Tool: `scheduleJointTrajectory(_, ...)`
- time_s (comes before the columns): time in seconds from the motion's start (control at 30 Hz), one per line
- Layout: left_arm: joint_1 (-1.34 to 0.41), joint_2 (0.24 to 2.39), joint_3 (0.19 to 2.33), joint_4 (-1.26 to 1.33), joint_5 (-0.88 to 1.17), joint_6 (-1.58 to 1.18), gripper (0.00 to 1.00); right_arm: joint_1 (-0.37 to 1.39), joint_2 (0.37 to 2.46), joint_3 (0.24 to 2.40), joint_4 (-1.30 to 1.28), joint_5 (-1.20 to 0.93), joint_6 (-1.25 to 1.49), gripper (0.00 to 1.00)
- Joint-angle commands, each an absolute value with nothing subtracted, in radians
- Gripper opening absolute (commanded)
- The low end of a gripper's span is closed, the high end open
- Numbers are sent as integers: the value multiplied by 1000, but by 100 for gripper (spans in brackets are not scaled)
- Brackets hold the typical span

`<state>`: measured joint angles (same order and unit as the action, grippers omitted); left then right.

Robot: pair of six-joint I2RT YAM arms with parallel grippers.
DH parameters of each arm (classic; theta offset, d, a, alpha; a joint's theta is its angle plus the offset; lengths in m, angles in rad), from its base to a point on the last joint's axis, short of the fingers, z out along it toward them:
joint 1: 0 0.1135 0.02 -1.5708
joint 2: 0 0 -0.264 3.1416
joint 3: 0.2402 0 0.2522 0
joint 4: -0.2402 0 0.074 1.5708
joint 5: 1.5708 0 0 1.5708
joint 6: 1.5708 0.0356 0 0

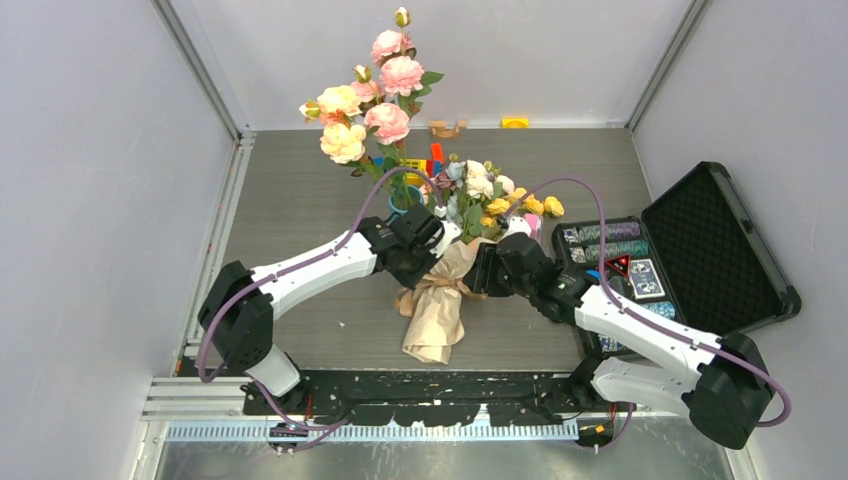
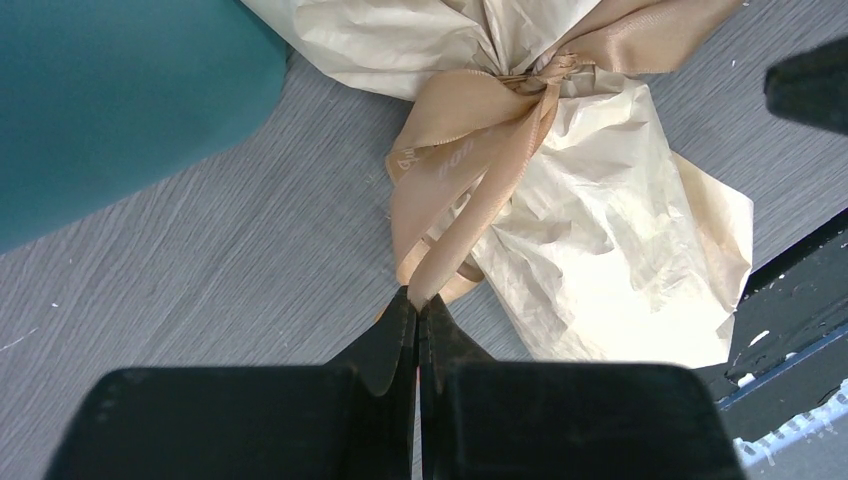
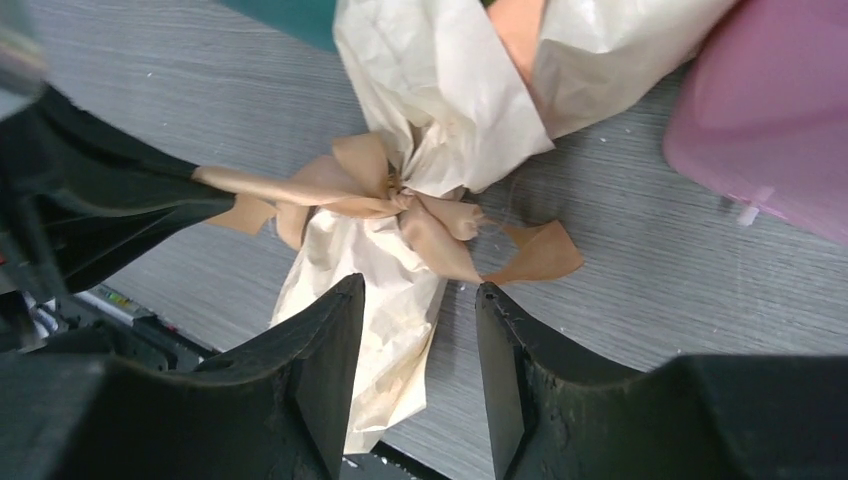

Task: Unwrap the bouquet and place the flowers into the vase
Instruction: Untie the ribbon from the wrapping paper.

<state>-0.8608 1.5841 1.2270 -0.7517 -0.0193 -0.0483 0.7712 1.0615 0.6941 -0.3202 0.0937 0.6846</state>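
Note:
The bouquet (image 1: 440, 300) lies in the middle of the table, its tan paper wrap (image 2: 600, 250) tied with a tan ribbon (image 2: 470, 160). Its small yellow, white and pale-blue flowers (image 1: 490, 195) point to the back. My left gripper (image 2: 417, 300) is shut on a ribbon tail, pulled out to the left of the knot (image 3: 400, 205). My right gripper (image 3: 418, 290) stands open at the ribbon's right end, just right of the knot, holding nothing. The teal vase (image 2: 120, 90) stands just behind the left gripper (image 1: 437, 238).
Tall pink and peach roses (image 1: 375, 90) rise from the vase (image 1: 404, 197). A pink box (image 3: 770, 110) sits right of the bouquet's top. An open black case (image 1: 700, 260) fills the right side. Small toys (image 1: 515, 122) lie along the back wall.

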Motion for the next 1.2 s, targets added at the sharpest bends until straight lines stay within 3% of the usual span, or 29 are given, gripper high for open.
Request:
scheduleJointTrajectory(0.0, -857, 1581, 1250, -731, -26, -57, 0, 764, 1071, 661, -203, 167, 757, 49)
scheduleJointTrajectory(0.77, -857, 1583, 1252, -732, -19, -58, 0, 710, 1215, 646, -96, 76, 749, 33)
scheduleJointTrajectory(1.17, -857, 1583, 1253, -734, -27, -58, 0, 710, 1174, 624, -115, 98, 751, 12)
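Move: The ribbon's right-hand part, beside the knot, lies about 3 cm ahead of the right hand and 5 cm below, hardly to either side. The knot is some 4 cm to the hand's left, 4 cm ahead and 5 cm below; the vase stands roughly 11 cm ahead and 13 cm left, its middle level with the hand, and the pink box 9 cm ahead, 8 cm right, 5 cm below. From the left hand the same ribbon part is some 11 cm right, 1 cm ahead, 3 cm lower. Lower the open right gripper about 4 cm and carry it some 2.5 cm forward onto the ribbon just right of the knot, yawing slightly clockwise, then close the fingers from half open to nearly shut so they pinch it. Keep the left gripper still and shut on its ribbon end, holding it out to the left of the knot. ##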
